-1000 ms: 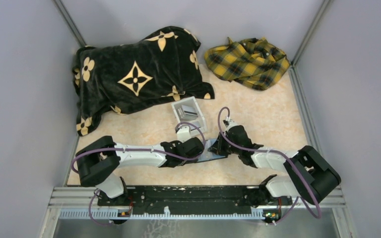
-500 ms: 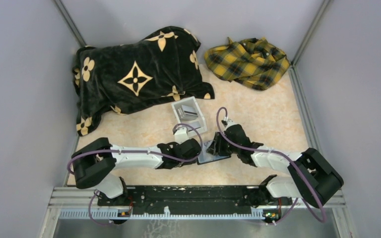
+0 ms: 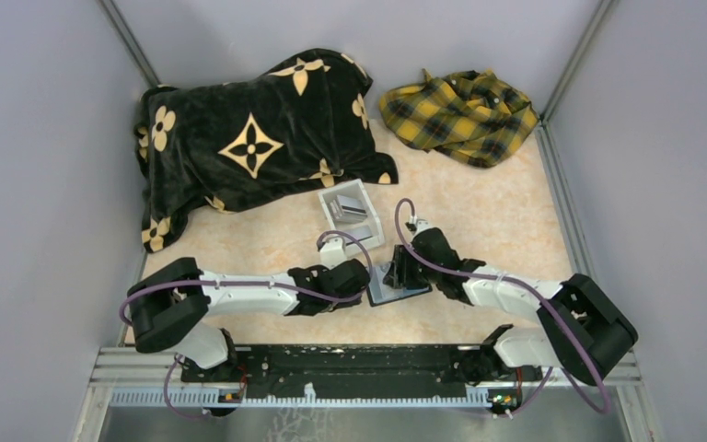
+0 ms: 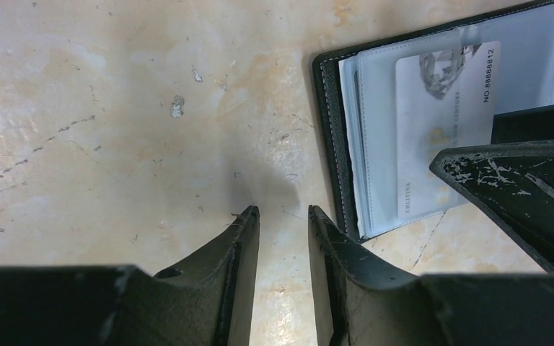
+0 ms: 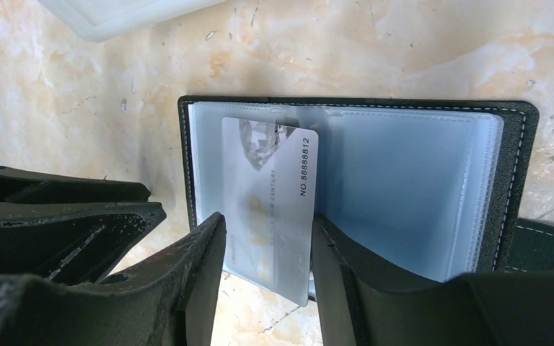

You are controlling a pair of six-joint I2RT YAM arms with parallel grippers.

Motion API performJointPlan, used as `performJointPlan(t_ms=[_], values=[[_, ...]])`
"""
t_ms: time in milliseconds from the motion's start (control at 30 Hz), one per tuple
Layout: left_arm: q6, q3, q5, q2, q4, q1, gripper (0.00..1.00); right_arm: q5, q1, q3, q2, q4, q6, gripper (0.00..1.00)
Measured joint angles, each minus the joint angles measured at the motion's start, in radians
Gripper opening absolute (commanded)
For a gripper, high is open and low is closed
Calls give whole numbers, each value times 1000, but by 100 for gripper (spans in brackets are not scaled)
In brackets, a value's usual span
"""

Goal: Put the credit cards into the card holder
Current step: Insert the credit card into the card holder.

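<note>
The card holder [image 5: 516, 166] lies open on the table, a black wallet with clear sleeves, also seen in the top view [image 3: 405, 295]. A pale silver credit card [image 5: 270, 194] sits partway in its left sleeve, with its lower end sticking out over the table. My right gripper [image 5: 267, 231] is open, one finger on each side of that card's lower end. My left gripper [image 4: 281, 214] hovers just left of the holder's edge [image 4: 330, 144], open by a narrow gap with only bare table between the fingers. More credit cards [image 3: 348, 212] stand in a white box.
The white open-top box [image 3: 368, 221] stands just behind the two grippers. A black blanket with gold flowers [image 3: 249, 138] fills the back left and a yellow plaid cloth [image 3: 460, 103] lies at the back right. Grey walls close in both sides.
My right gripper has gone from shut to open, letting go of the silver card, which stays in the sleeve. The left jaws have widened slightly. Both grippers edged a little left.
</note>
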Motion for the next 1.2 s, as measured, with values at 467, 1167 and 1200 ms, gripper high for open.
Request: performJointPlan(t_ms=[467,1167,1200], values=[[-17,-51,-11,-3,111,-2,37,113,113,116,97,-66,-29,60],[-84,-254,-5,-43,439,-2,9,327,264,290,245,-199,-29,69],[-85,-259,-5,-43,447,-2,7,338,270,297,252,-206,-29,70]])
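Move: The credit card, partly in the open holder's left pocket, lies just under the right hand's fingers, about 1 cm left and 1 cm below; the holder's middle is some 2 cm to the hand's right and 1 cm ahead. The white box stands about 15 cm ahead and 9 cm left. From the left hand, the holder's left edge is some 3 cm right and 3 cm ahead, the card about 7 cm right and 3 cm ahead, both about 1 cm lower. The card is pushed leftward, towards the pocket's closed side, by the right hand's right-hand finger, which stays against its inner edge; that hand sweeps about 4.5 cm left, spreading its fingers wider and rolling its left side down about 15 degrees. Beside the holder's left edge the left hand nearly holds its place, sinks slightly, rolls its left side down about 15 degrees and nearly shuts its fingers, ending up against that edge. ##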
